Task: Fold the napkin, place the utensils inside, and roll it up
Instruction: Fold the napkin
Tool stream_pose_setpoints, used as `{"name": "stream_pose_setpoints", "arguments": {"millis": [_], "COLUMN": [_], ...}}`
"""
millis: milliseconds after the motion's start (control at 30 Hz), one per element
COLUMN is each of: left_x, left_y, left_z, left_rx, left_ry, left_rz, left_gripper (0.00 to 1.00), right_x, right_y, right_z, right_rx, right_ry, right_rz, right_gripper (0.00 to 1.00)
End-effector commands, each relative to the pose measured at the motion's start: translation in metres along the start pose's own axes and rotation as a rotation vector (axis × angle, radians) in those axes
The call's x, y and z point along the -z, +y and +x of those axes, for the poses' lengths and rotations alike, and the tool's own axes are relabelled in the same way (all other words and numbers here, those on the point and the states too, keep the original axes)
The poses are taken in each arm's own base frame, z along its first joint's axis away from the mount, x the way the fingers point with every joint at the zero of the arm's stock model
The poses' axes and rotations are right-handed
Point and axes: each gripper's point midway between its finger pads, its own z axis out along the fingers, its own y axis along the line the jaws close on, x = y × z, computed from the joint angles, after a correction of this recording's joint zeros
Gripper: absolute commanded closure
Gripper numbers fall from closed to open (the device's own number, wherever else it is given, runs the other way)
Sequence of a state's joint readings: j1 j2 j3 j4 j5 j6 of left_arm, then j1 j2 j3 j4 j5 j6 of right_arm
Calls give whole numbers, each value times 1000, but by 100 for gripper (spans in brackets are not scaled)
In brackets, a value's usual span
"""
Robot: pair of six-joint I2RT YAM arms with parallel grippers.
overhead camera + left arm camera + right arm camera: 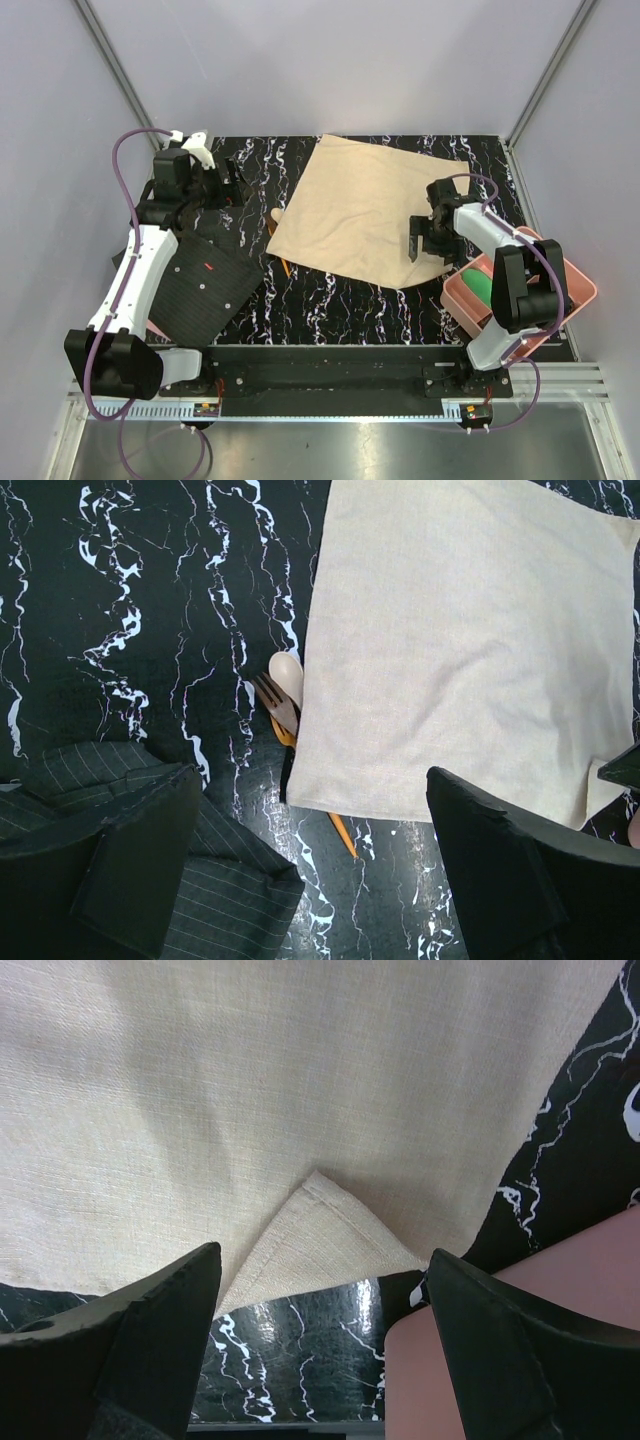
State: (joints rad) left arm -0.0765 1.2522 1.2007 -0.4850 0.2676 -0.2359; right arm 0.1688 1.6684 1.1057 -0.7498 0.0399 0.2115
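The beige napkin [370, 205] lies spread flat on the black marbled table. Its near right corner [320, 1235] is folded over onto itself. My right gripper [428, 245] hovers over that corner, open, with nothing between its fingers [320, 1350]. The utensils lie at the napkin's left edge [450, 650], partly under it: a pale wooden spoon [287, 670], a brown fork [275, 702] and a thin orange stick [343, 832]. From above they show only as small shapes [277, 218]. My left gripper [233, 185] is open [320, 880] above the table, left of the utensils and touching nothing.
A black pinstriped cloth [205, 285] with a red mark lies at the front left, partly under the left arm, and shows beneath the left finger [200, 880]. A pink tray [575, 275] holding a green item [478, 288] stands at the front right, close to the right gripper [440, 1380].
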Motion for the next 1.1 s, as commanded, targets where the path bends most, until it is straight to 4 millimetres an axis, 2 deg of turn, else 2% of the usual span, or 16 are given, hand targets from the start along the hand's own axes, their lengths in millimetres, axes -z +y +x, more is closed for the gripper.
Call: {"name": "stream_pose_setpoints", "arguments": {"millis": [0,300,433,533,567,667,700,733,1067], "left_x": [4,5,6,6,6,6,6,6,7], "left_y": [-7,-8,-9,-9,-9,-9,-9,-9,-9], "left_z": [-8,-8,-9,-9,-9,-9,-9,-9,-10], "left_rx": [-4,-3,-4,-4,-5,-4,-4,-2,-7], "left_ry": [-31,-29,-35,-34,-34,-35,-34,-34,-38], "left_rz": [36,42,43,43,43,43,42,42,43], "left_gripper": [3,3,3,3,3,3,3,3,3], "right_x": [3,-16,-16,-14,-14,-15,-15,-15,-24], "right_y": [8,8,8,13,15,17,18,19,21], "right_z": [-23,-16,-15,-10,-8,-1,0,0,6], "right_rx": [32,39,40,40,38,38,36,38,44], "right_ry": [-56,-6,-2,9,18,39,45,43,97], "right_rz": [-38,-37,-37,-69,-83,-101,-106,-110,-117], "right_gripper": [8,8,11,21,29,40,49,53,63]}}
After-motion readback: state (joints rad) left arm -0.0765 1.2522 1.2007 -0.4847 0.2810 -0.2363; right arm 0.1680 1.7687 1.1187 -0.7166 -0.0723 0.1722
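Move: Beneath the right hand lies the napkin's turned-over corner flap, about 3 cm below and 1 cm ahead, straight between the open fingers. The middle of the napkin is some 16 cm to this hand's left and 9 cm farther out; the pink organizer's middle is roughly 21 cm to its right and 11 cm back. From the left hand the corner flap is about 47 cm to the right, 6 cm back and 24 cm lower. Sinking onto the napkin's near right corner after edging about 1 cm forward, the right hand goes down roughly 2 cm until its tips straddle the small flap. It then closes from wide open to less than half, drifting nearly 2 cm left and rolling slightly, so the fingertips gather the flap between them. ##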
